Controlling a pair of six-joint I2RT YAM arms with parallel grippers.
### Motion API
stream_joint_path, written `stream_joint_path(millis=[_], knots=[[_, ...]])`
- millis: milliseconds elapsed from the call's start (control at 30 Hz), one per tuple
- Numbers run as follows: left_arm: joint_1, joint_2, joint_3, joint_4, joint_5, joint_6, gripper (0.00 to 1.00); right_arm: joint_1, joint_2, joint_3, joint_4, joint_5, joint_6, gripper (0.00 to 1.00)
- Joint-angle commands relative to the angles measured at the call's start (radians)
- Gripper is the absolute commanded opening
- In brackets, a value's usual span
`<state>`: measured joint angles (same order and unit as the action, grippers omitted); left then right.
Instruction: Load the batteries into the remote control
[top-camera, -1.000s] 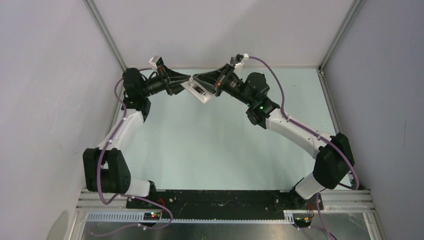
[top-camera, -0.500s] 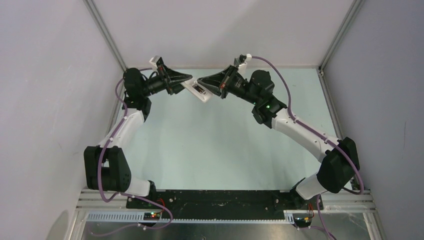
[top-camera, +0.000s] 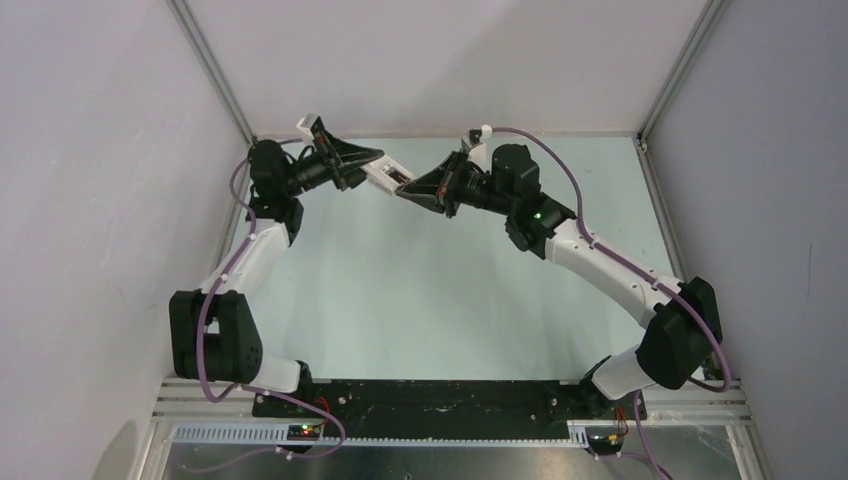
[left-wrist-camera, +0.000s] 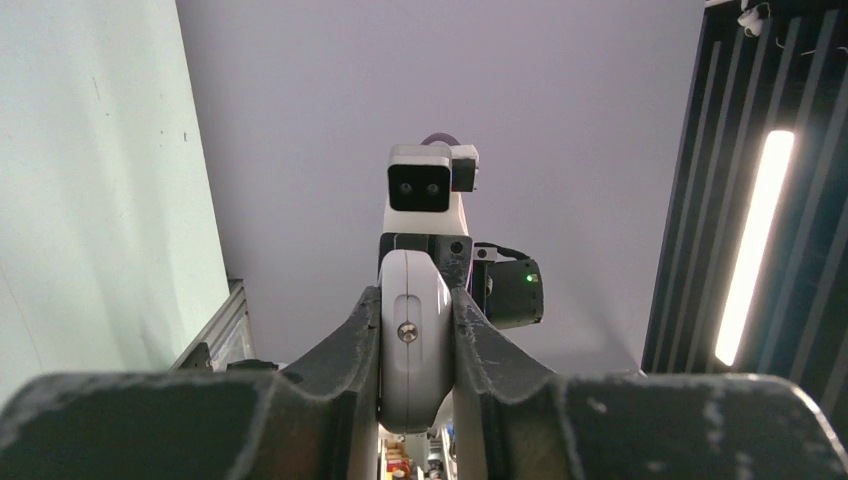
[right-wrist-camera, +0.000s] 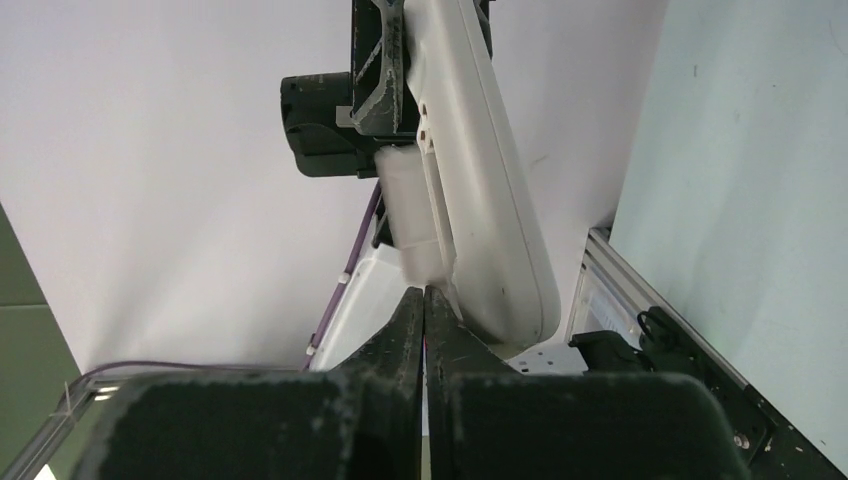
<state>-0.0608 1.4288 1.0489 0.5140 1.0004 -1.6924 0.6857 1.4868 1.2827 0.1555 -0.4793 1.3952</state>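
The remote control (top-camera: 387, 174) is a slim white handset held in the air over the far part of the table. My left gripper (top-camera: 372, 161) is shut on it, and in the left wrist view its rounded end (left-wrist-camera: 415, 340) sits clamped between both fingers (left-wrist-camera: 365, 340). My right gripper (top-camera: 401, 190) is shut, and its tips (right-wrist-camera: 424, 295) touch the lower end of a white strip (right-wrist-camera: 412, 220) lying along the remote's side (right-wrist-camera: 490, 200). A dark recess (top-camera: 398, 177) shows on the remote. The batteries show in it.
The pale green tabletop (top-camera: 420, 290) lies below both arms. White walls with metal corner posts (top-camera: 215, 80) close in the left, back and right. The right arm's wrist camera (left-wrist-camera: 420, 185) faces the left gripper at close range.
The right gripper moved down beside the remote and turned a little, tips now against it. The left gripper stayed nearly still, holding the remote.
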Motion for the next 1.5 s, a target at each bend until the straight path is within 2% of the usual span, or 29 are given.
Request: stream_joint_path(millis=[0, 300, 433, 533, 567, 700, 800, 900, 1000, 1133, 1300, 1467], knots=[[-0.01, -0.033, 0.006, 0.08, 0.045, -0.015, 0.0, -0.009, -0.013, -0.013, -0.137, 0.025, -0.035, 0.0], [-0.01, -0.041, -0.069, 0.08, 0.019, 0.031, 0.0, -0.038, -0.036, -0.013, -0.21, 0.006, -0.067, 0.0], [-0.001, 0.004, -0.101, 0.078, 0.005, 0.106, 0.0, -0.066, -0.047, -0.012, -0.291, 0.006, -0.187, 0.07], [0.012, 0.028, -0.135, 0.075, -0.005, 0.151, 0.0, -0.072, -0.066, -0.006, -0.336, 0.027, -0.348, 0.19], [0.017, 0.04, -0.144, 0.075, -0.006, 0.207, 0.0, -0.074, -0.069, 0.0, -0.357, 0.038, -0.391, 0.22], [0.028, 0.121, -0.18, 0.056, 0.021, 0.368, 0.0, -0.074, -0.059, 0.042, -0.451, 0.084, -0.732, 0.32], [0.025, 0.169, -0.226, 0.053, 0.028, 0.447, 0.0, -0.056, -0.037, 0.043, -0.487, 0.108, -0.89, 0.43], [0.024, 0.205, -0.265, 0.044, 0.008, 0.517, 0.0, 0.024, -0.021, 0.043, -0.524, 0.216, -1.078, 0.52], [0.033, 0.225, -0.272, 0.026, -0.033, 0.564, 0.0, 0.13, 0.006, 0.042, -0.528, 0.311, -1.227, 0.65], [0.102, 0.255, -0.237, -0.012, -0.107, 0.647, 0.0, 0.274, 0.118, 0.044, -0.475, 0.342, -1.349, 0.77], [0.209, 0.278, -0.213, -0.034, -0.165, 0.666, 0.0, 0.34, 0.322, 0.107, -0.404, 0.332, -1.368, 0.9], [0.303, 0.252, -0.225, -0.048, -0.187, 0.693, 0.0, 0.39, 0.525, 0.258, -0.422, 0.376, -1.39, 0.93]])
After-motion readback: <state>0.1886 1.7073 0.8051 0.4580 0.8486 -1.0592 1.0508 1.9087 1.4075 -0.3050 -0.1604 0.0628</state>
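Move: The battery cover is already slipping loose at the right gripper's shut fingertips, its middle about 3 cm ahead and 1 cm to the left, perhaps 1 cm above. The remote, still held by the left gripper, has its middle some 3 cm ahead of the right hand, 2 cm to its left and 2 cm lower. From the left hand the cover is roughly 3 cm back and 4 cm to the right, 1 cm above. Drop the right gripper about 28 cm towards the table, drifting right at first, then swinging left and back, while opening the fingers almost fully and tipping them from level to point steeply down and left. Keep the remote pinched in the left gripper; sink it some 23 cm, then carry it left and forward, turning counter-clockwise. ##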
